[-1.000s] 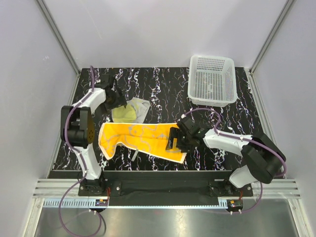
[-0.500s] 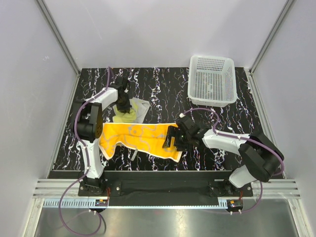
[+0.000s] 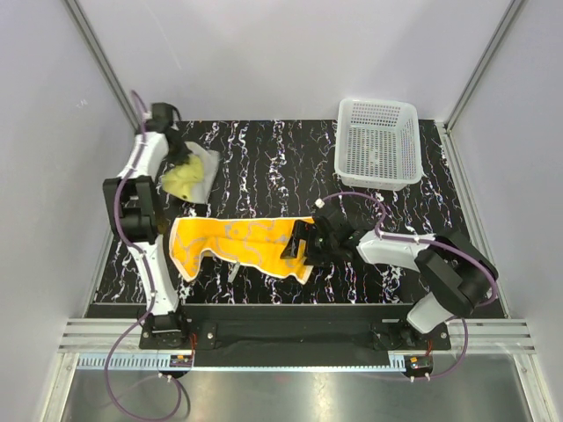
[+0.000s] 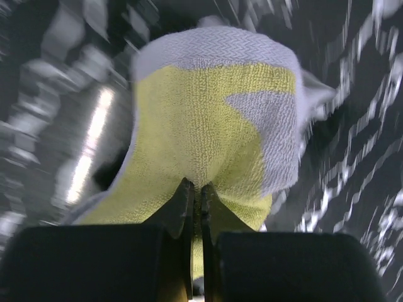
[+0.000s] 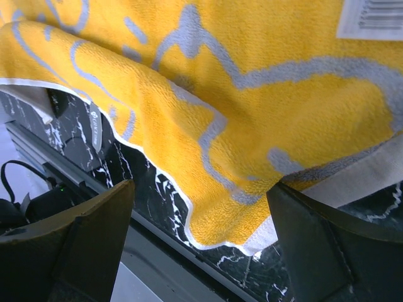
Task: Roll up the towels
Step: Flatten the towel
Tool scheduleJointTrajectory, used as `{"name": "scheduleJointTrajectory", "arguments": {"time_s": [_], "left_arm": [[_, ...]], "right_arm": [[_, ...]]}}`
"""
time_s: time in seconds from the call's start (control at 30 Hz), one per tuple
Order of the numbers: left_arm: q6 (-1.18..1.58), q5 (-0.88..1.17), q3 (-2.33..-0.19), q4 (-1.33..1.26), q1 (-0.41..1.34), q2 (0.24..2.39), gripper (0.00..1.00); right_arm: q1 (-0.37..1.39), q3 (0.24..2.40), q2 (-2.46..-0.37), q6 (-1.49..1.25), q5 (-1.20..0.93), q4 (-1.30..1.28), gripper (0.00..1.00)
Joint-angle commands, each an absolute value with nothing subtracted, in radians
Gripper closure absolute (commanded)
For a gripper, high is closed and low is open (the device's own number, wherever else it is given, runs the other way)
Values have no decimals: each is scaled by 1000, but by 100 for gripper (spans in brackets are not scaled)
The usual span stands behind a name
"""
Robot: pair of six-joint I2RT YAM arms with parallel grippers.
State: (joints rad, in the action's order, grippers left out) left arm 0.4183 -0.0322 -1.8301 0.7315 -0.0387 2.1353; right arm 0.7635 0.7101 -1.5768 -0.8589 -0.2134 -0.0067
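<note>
The yellow towel (image 3: 186,178), grey-white on its back, hangs bunched near the table's far left corner. My left gripper (image 3: 179,163) is shut on it. In the left wrist view the jaws (image 4: 196,189) pinch a fold of the yellow towel (image 4: 201,119), which is lifted off the table. The orange towel (image 3: 236,243) with white squiggles lies spread along the near middle of the table. My right gripper (image 3: 297,241) is open at its right end. In the right wrist view the orange towel (image 5: 252,94) has its rumpled edge between the open fingers of my right gripper (image 5: 200,189).
A white perforated basket (image 3: 378,145) stands at the far right of the black marbled table (image 3: 290,167). The table's near edge and black rail (image 5: 157,251) run just below the orange towel. Grey walls close in both sides.
My left gripper shut on the yellow towel and carried it toward the far left corner. My right gripper slid left, pushing the orange towel's right end inward.
</note>
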Motion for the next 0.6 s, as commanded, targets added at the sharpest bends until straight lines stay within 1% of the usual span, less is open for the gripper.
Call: {"name": "scheduleJointTrajectory", "arguments": {"time_s": [0.0, 0.07, 0.1, 0.13, 0.17, 0.2, 0.27, 0.3, 0.33, 0.4, 0.43, 0.5, 0.53, 0.57], "left_arm": [[420, -67, -2007, 706, -148, 2170, 100], [431, -86, -2081, 695, -175, 2239, 100], [433, -104, -2164, 702, -189, 2264, 100], [425, -119, -2202, 706, -192, 2310, 67], [419, -129, -2232, 706, -193, 2328, 45], [413, -127, -2271, 707, -193, 2342, 28], [420, -118, -2290, 715, -193, 2347, 6], [426, -118, -2275, 719, -193, 2336, 2], [442, -120, -2255, 716, -192, 2292, 1], [451, -124, -2165, 700, -189, 2229, 1], [459, -130, -2136, 704, -189, 2158, 1], [472, -162, -2048, 756, -189, 2077, 1], [488, -178, -2008, 778, -189, 1984, 3], [495, -202, -1962, 797, -189, 1936, 5]], "right_arm": [[759, 624, -1712, -833, -169, -115, 5], [756, 632, -1732, -825, -182, -104, 4], [756, 637, -1749, -822, -190, -101, 4], [755, 640, -1753, -815, -195, -100, 4], [753, 643, -1755, -812, -201, -100, 5], [755, 643, -1749, -811, -202, -101, 4], [755, 638, -1735, -808, -190, -107, 4], [755, 640, -1714, -810, -181, -115, 3], [755, 638, -1703, -805, -172, -124, 2], [755, 641, -1662, -799, -144, -153, 2], [755, 644, -1645, -793, -132, -170, 2], [755, 652, -1596, -787, -94, -228, 0], [755, 653, -1576, -781, -78, -248, 0], [755, 655, -1556, -781, -43, -288, 0]]}}
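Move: The grey-yellow towel hangs from the closed left fingers, its middle about 5 cm back and 3 cm right of them and 4 cm lower. The clear spot beside the table's left edge, where it is to go, is some 11 cm left of the left hand, 2 cm back and 7 cm down. The orange towel's middle lies about 27 cm back and 18 cm right of that hand, also 7 cm down. From the right hand, that spot is some 28 cm ahead and 44 cm left, about 2 cm lower. Swing the left gripper quickly left, about 13 cm, and some 7 cm forward while rising, and open its fingers wide late in the sweep to fling the grey-yellow towel off towards the left table edge. Then draw the empty hand back about 4 cm towards the base and a little right. Leave the right fingers open at the orange towel's right end. ##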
